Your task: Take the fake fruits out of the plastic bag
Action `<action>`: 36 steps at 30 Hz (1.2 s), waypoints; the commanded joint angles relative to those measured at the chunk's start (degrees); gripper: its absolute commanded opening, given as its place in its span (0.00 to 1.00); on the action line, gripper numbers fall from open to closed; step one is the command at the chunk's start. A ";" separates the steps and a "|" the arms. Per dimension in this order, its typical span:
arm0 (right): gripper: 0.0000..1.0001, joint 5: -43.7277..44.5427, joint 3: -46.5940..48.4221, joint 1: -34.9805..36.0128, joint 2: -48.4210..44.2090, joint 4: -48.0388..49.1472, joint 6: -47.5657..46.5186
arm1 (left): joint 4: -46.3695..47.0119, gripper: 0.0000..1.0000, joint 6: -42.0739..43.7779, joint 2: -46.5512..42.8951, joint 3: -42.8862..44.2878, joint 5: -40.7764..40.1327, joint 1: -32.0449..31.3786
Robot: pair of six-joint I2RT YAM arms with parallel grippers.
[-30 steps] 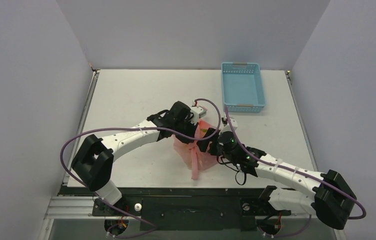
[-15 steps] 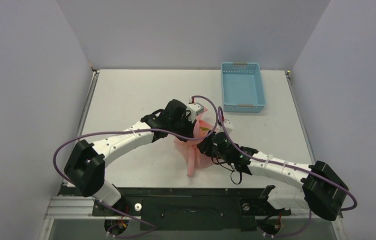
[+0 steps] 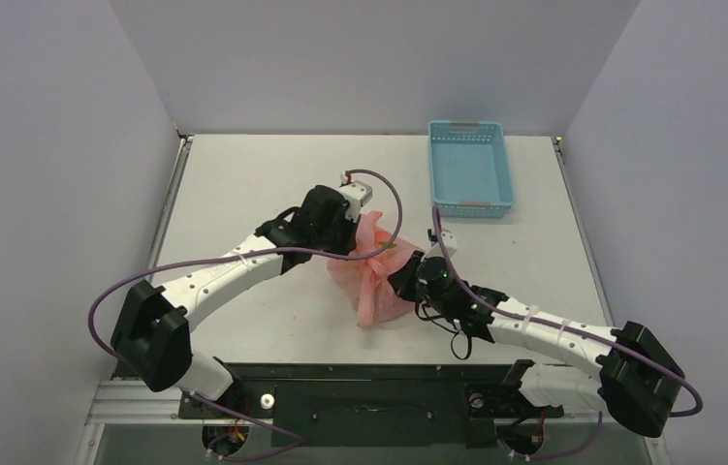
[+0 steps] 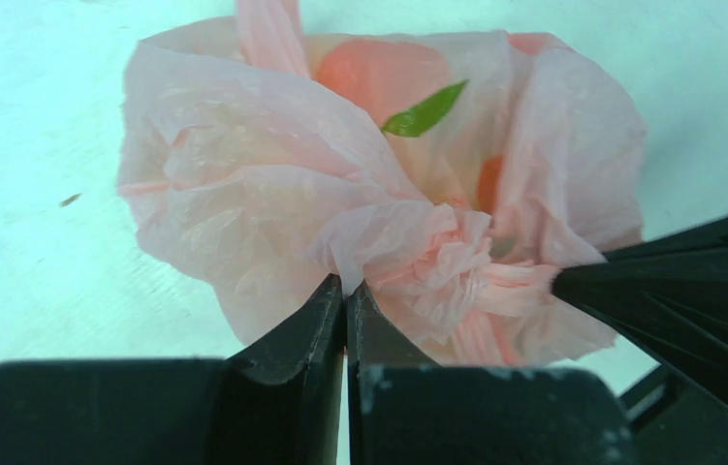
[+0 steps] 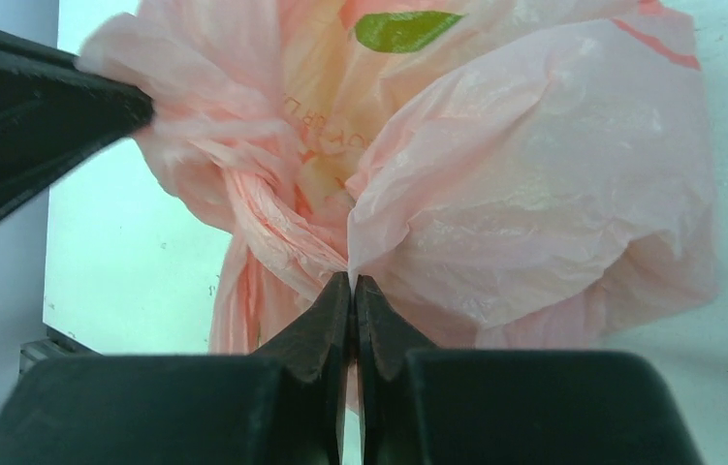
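Observation:
The pink plastic bag lies crumpled in the middle of the table, its top bunched and a handle trailing toward the near edge. My left gripper is shut on a fold of the bag from the left side. My right gripper is shut on the film of the bag from the right. Each wrist view shows the other arm's black fingers touching the bunched top. The fake fruits are inside the bag; an orange one with a green leaf shows through the film.
A light-blue slotted basket stands at the back right of the table. Grey walls close in the left, right and back. Purple cables loop off both arms.
My right gripper has closed on the bag. My left arm has drawn back to the left, still gripping, and the bag's top has shifted a little leftward with it.

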 commanded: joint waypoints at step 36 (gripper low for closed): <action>0.79 -11.00 13.11 1.28 -3.69 -9.63 -27.31 | 10.81 0.00 -22.62 -20.98 -23.51 5.80 11.32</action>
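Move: Both hands already pinch the pink bag. Its middle is about 4 cm back and 3 to the right of the left hand, roughly 8 below it; from the right hand it is some 2 cm forward, 5 left and 4 down. The green leaf in the mouth lies about 7 cm ahead of the right hand and 2 left, with a red fruit 2 cm farther out and 1 to the leaf's left, both some 4 cm below that hand. Keeping its pinch on the bag, the left hand draws its side of the mouth left by about 10 cm and at first forward, turning some 20 degrees counter-clockwise, then doubles back some 7 cm towards its base, sinking and rolling its left side down. Meanwhile the right hand, still pinching its side, first eases right, back and down a few centimetres, then spreads its fingers wide, lets go of the plastic, and lifts about 5 cm while swinging back left over the bag and turning counter-clockwise. ##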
